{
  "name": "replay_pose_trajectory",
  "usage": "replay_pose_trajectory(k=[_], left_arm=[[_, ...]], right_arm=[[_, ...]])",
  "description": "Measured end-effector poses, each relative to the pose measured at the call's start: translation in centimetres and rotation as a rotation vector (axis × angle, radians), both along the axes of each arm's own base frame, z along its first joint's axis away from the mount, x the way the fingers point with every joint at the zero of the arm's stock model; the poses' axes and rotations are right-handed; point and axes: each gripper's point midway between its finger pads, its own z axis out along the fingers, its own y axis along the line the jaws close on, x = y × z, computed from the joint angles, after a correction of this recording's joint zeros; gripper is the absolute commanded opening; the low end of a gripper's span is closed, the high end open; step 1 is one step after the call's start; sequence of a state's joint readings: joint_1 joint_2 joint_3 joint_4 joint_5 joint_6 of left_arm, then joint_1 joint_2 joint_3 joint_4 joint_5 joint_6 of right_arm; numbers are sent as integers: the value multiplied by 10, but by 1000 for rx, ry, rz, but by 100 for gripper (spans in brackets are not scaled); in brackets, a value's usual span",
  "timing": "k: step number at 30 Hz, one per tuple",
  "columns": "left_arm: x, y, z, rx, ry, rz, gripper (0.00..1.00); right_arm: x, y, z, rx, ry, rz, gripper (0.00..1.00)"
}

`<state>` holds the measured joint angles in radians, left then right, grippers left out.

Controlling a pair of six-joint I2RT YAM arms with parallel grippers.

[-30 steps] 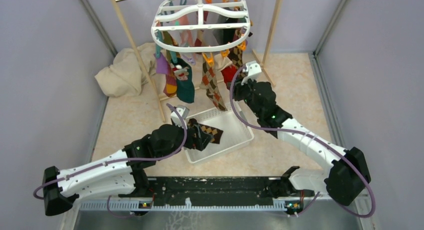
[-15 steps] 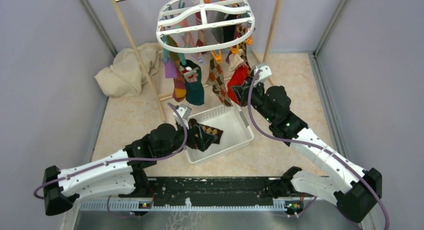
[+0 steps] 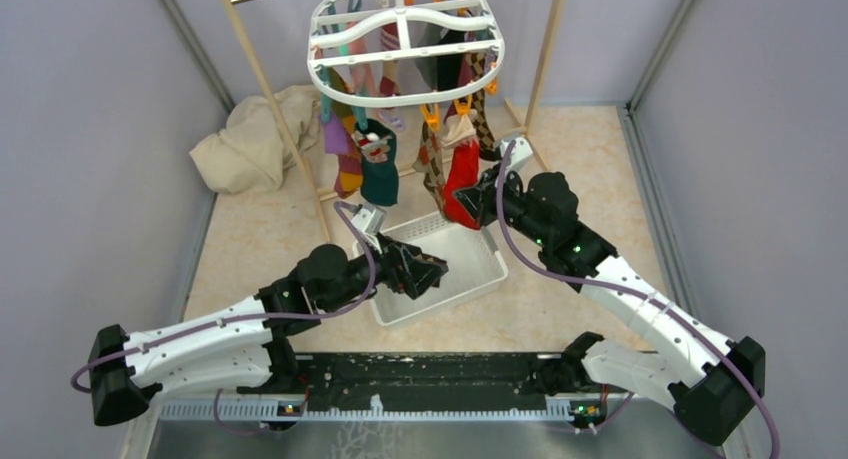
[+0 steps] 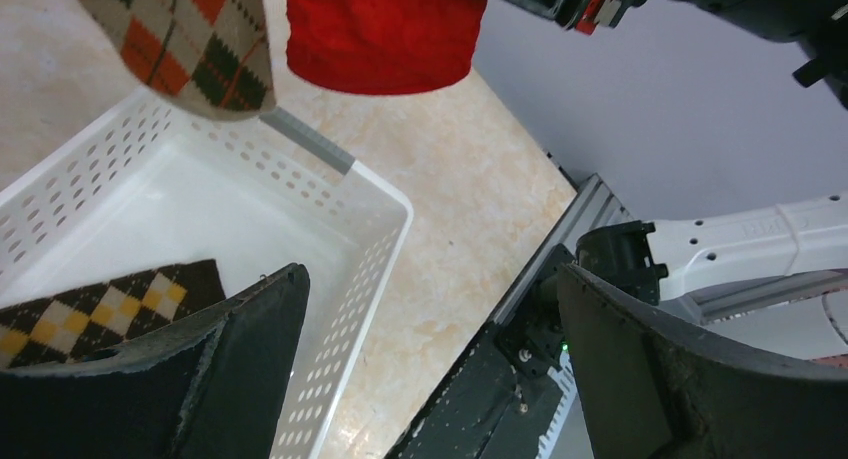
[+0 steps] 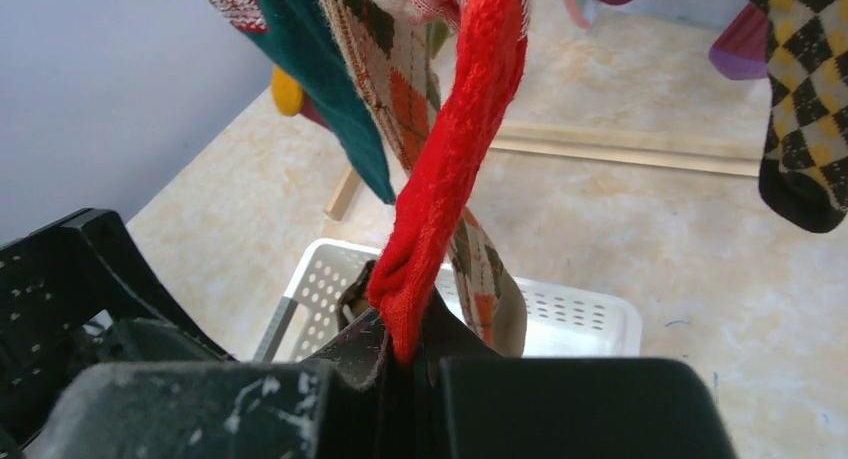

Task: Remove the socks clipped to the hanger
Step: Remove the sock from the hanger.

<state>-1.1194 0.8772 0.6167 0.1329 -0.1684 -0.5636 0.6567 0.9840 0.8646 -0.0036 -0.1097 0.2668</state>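
The white oval hanger [image 3: 405, 41] hangs from the wooden rack with several socks clipped to its pegs. One is a red sock [image 3: 462, 184], flanked by an orange argyle sock [image 3: 432, 159] and a brown-yellow argyle sock. My right gripper [image 3: 478, 201] is shut on the toe of the red sock [image 5: 450, 169], which runs taut up from the right gripper's [image 5: 410, 344] jaws. My left gripper [image 3: 425, 271] hovers open over the white basket [image 3: 480, 269], holding nothing. A brown-yellow argyle sock [image 4: 110, 304] lies in the basket [image 4: 390, 204], beside the left gripper's [image 4: 430, 279] wide-open jaws.
Wooden rack poles [image 3: 268, 99] slant down on both sides of the hanger. A beige cloth heap [image 3: 250, 139] lies at the back left. Grey walls close in left and right. A black rail [image 3: 400, 379] runs along the near edge between the arm bases.
My right gripper has shut on the red sock's toe and drawn it toward the basket; the hanger has swung. My left gripper has shifted slightly right over the basket, still open.
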Motion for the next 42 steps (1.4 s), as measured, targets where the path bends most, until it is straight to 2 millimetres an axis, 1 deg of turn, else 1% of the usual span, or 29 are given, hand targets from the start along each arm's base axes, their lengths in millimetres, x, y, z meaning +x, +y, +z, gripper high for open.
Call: replay_pose_trajectory(k=[1,6,12,18,21,26,28,33,37,42], left_arm=[[0,-2,5,-29,-14,-5,99],[1,-4,7,-69,-46,-8,99],[3,-6,16,-125,-98,-7,99],[7,-11,27,-160,-151,-5,99],[11,-15,26,-156,-170,0,99],[19,-20,14,-115,-189,21,98],[22,-20,12,-101,-198,36,98],[30,-14,14,-87,-222,87,99],[35,-7,19,-86,-243,126,99],[40,4,29,-97,-265,179,99]], right_arm=[[-2,2,0,5,7,12,0],[-13,12,0,24,30,69,0],[-24,21,1,53,58,127,0],[-35,30,9,104,76,193,0],[-40,34,13,127,84,222,0],[-45,38,19,157,93,260,0],[-47,39,20,161,93,269,0],[-49,42,25,170,96,289,0],[-50,43,27,173,96,301,0],[-50,45,25,170,102,310,0]])
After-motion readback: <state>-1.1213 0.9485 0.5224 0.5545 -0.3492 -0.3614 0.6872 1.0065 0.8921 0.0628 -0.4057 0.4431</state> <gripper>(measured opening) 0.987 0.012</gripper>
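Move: The right gripper already pinches the red sock near its toe. The sock's middle lies about 2 cm ahead of that hand and 6 cm above it; the open left gripper waits about 11 cm back, 5 cm left and 5 cm lower. From the left hand, the red sock lies some 13 cm ahead, 6 cm right and 11 cm up, the argyle sock about 15 cm straight ahead and 10 cm up, and the white basket's middle 9 cm ahead, some 24 cm below. Keep the right gripper shut on the lower part of the red sock and draw it back and left about 7 cm, rising slightly, while turning that wrist some 20 degrees counter-clockwise, to present the sock to the left gripper. Bring the left gripper, wide open, up and forward about 5 cm to meet the red sock, letting its fingers tip upward. ##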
